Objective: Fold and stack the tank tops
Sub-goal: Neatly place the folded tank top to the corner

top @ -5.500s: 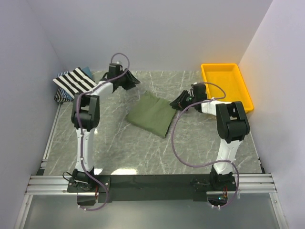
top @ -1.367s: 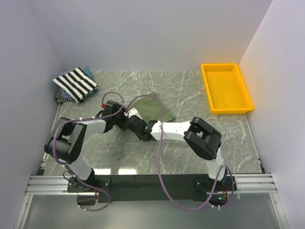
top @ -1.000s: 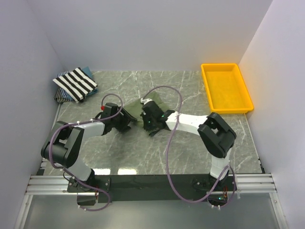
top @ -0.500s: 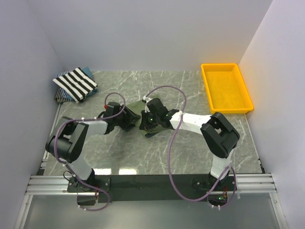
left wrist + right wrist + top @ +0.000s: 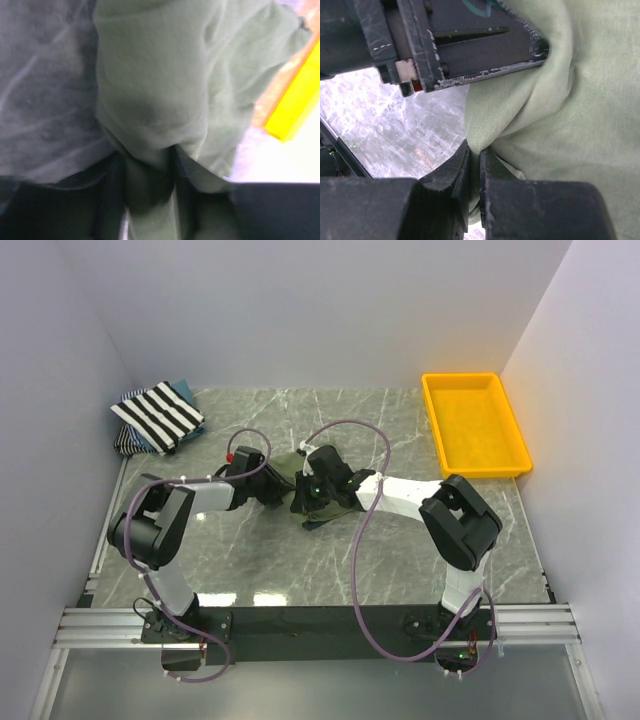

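Note:
The olive-green tank top [image 5: 288, 464] is bunched mid-table between both grippers. My left gripper [image 5: 276, 487] meets it from the left. In the left wrist view a thick fold of the olive-green tank top [image 5: 155, 90] fills the gap of the left gripper [image 5: 149, 161], closing on it. My right gripper [image 5: 312, 494] comes from the right. Its wrist view shows the right gripper [image 5: 480, 152] pinched shut on an edge fold of the green cloth [image 5: 570, 125]. The striped tank top [image 5: 160, 412] lies on a bluish one [image 5: 184, 390] at the far left.
A yellow plastic tray [image 5: 436, 430] stands at the back right, also seen in the left wrist view as a yellow tray [image 5: 295, 105] beyond the cloth. The left gripper's black body [image 5: 450, 40] sits close beside the right fingers. Walls enclose the table on three sides.
The left gripper has slid toward the near edge into the green bundle and its jaws have narrowed onto a fold. The right gripper has moved left and pinched shut.

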`<control>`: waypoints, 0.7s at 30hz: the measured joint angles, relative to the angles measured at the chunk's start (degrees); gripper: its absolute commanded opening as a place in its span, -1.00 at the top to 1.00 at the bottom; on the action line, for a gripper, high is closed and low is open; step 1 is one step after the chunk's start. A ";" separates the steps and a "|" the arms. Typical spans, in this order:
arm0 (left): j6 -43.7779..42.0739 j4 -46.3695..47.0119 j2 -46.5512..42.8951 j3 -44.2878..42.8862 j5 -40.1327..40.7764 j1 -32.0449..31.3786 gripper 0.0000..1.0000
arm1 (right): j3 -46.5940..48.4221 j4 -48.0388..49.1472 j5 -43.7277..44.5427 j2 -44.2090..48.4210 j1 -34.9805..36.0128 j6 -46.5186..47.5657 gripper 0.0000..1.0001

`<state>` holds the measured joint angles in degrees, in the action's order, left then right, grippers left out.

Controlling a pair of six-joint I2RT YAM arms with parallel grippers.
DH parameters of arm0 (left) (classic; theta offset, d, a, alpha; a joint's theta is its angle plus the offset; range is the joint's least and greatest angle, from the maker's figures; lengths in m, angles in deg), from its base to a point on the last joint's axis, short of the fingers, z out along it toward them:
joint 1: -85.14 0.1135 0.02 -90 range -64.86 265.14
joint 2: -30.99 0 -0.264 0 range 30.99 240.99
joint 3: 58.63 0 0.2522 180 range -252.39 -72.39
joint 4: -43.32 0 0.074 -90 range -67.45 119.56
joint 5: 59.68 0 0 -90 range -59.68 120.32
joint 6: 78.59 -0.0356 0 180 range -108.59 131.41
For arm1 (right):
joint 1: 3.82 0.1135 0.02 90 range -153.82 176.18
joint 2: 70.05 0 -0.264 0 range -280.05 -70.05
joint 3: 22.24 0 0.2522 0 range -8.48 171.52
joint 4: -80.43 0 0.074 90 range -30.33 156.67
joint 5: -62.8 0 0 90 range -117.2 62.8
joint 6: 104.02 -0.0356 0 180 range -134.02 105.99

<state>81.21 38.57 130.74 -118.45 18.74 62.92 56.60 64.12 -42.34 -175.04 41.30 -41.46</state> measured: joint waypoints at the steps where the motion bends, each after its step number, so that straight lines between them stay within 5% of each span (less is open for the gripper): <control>1: -0.26 -0.72 0.31 -0.48 0.20 -0.02 0.35 | 0.00 0.02 -0.07 -0.11 0.00 -0.02 1.00; 5: -3.52 -5.66 2.29 -4.24 1.11 -0.20 0.99 | 0.02 -0.02 0.07 -0.33 0.00 -0.17 0.29; 8: -7.69 -9.88 4.31 -9.51 4.09 -0.44 0.99 | 0.04 0.00 -0.02 -0.22 0.17 0.02 0.11; 21: -36.13 -32.68 22.53 -49.22 21.11 6.14 0.99 | 0.04 -4.83 4.57 12.41 1.22 -0.66 0.05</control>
<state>45.08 5.89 153.27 -167.67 39.86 69.06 56.64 59.29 -37.77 -162.62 42.53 -42.11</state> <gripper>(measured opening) 0.065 0.473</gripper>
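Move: At the left fingertips, the near-left edge of the folded tank top lies between the still-open pads; its middle is some 9 cm to the right, 3 cm ahead and barely a centimetre below. The striped stack stands about 20 cm ahead of the left hand and 29 cm to its left, at about its height. The right hand still pinches the near side of the same tank top, whose middle is roughly 5 cm ahead, 4 cm to its right and 2 cm lower. Closing on the folded tank top's edge, the left fingers pinch it, then take it forward about 16 cm and half as far left, faster and faster towards the striped stack, rising slightly late on. The wrist rolls some 40 degrees, from slanting rightward to pointing forward and down. Meanwhile the right fingers open halfway, let go, and lift about 8 cm. ##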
